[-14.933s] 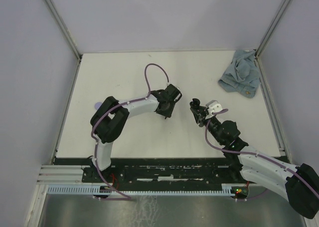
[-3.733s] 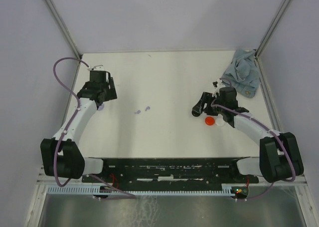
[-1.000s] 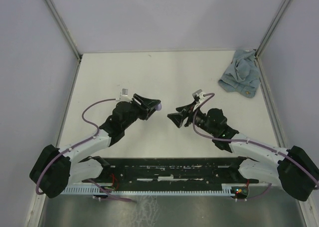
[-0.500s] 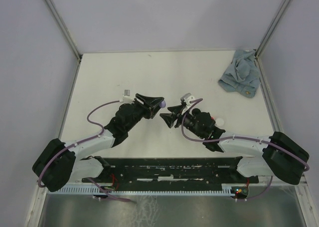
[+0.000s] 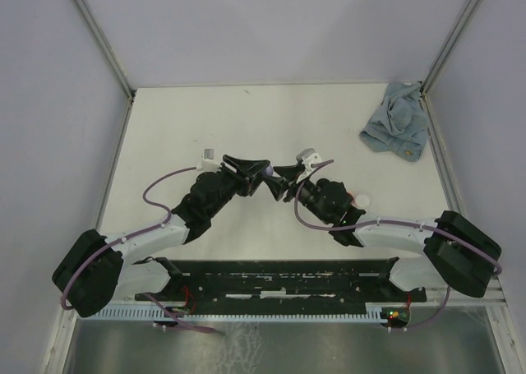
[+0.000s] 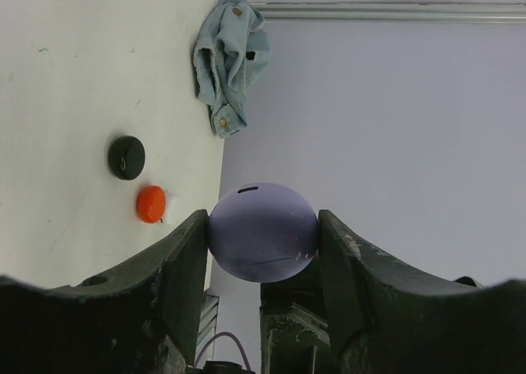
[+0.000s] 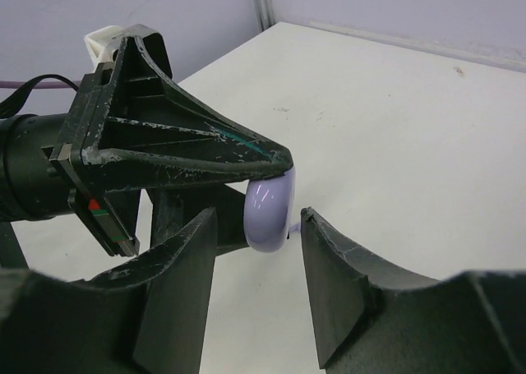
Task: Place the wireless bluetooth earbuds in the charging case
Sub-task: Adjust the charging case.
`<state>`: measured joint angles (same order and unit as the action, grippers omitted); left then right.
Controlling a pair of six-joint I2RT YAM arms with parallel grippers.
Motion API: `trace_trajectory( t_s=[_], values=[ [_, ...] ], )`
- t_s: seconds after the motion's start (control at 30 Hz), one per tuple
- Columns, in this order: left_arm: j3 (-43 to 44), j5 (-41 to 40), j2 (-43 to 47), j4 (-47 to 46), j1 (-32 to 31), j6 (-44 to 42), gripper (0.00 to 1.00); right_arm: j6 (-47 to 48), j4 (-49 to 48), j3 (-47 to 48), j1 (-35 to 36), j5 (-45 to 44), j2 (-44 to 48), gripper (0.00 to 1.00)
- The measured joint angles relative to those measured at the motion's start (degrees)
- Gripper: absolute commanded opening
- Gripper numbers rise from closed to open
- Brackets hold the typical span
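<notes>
My left gripper [image 6: 263, 218] is shut on the lilac round charging case [image 6: 263, 233], pinching it by its edges and holding it above the table; a small slot shows on its top. In the right wrist view the case [image 7: 269, 214] sits edge-on between the fingers of my right gripper [image 7: 259, 218], which is open with a gap on each side. In the top view the two grippers [image 5: 261, 170] [image 5: 277, 182] meet tip to tip at the table's middle and the case shows lilac between them. I see no earbuds; a tiny lilac sliver behind the case is too small to tell.
A crumpled blue cloth [image 5: 396, 127] lies at the back right corner. A black disc [image 6: 126, 157], an orange-red disc [image 6: 150, 204] and a white one [image 5: 362, 200] lie on the table to the right, near my right arm.
My right gripper has moved left to the case held by the left gripper, and its jaws have narrowed around it. The left gripper has risen and turned.
</notes>
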<state>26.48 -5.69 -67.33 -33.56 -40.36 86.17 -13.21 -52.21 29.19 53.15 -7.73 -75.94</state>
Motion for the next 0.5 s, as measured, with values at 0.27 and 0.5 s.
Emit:
trace_trajectory(
  t_s=[0.27,0.5],
  values=[
    [0.0,-0.1,0.0,0.0,-0.5,0.0,0.54,1.7,-0.8,0.7,0.0,-0.4,-2.2,0.32],
    [0.0,-0.3,0.0,0.5,-0.5,0.0,0.67,3.3,0.4,1.0,0.0,-0.5,-2.4,0.08]
  ],
)
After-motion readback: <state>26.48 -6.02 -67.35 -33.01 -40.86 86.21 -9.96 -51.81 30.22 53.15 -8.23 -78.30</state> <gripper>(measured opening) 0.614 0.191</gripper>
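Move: The purple charging case is between the left hand's fingertips, about 1 cm ahead and 1 cm right of that hand's point and level with it. From the right hand it lies some 2 cm ahead and 2 cm left, at about the same height, just in front of the open fingers. Down on the table, roughly 17 cm lower, the red case stands about 20 cm right and 3 cm back of the right hand, the white one about 23 cm right and 4 cm back. The purple case, still held up by the left hand, which stays in place, is taken between the right hand's fingers: the right hand sinks about 1 cm while easing slightly forward, rolls some 5 degrees with its left side dipping, and closes its fingers from about half open to pinch the case's exposed part. At the very end the left fingers just begin to slacken. ##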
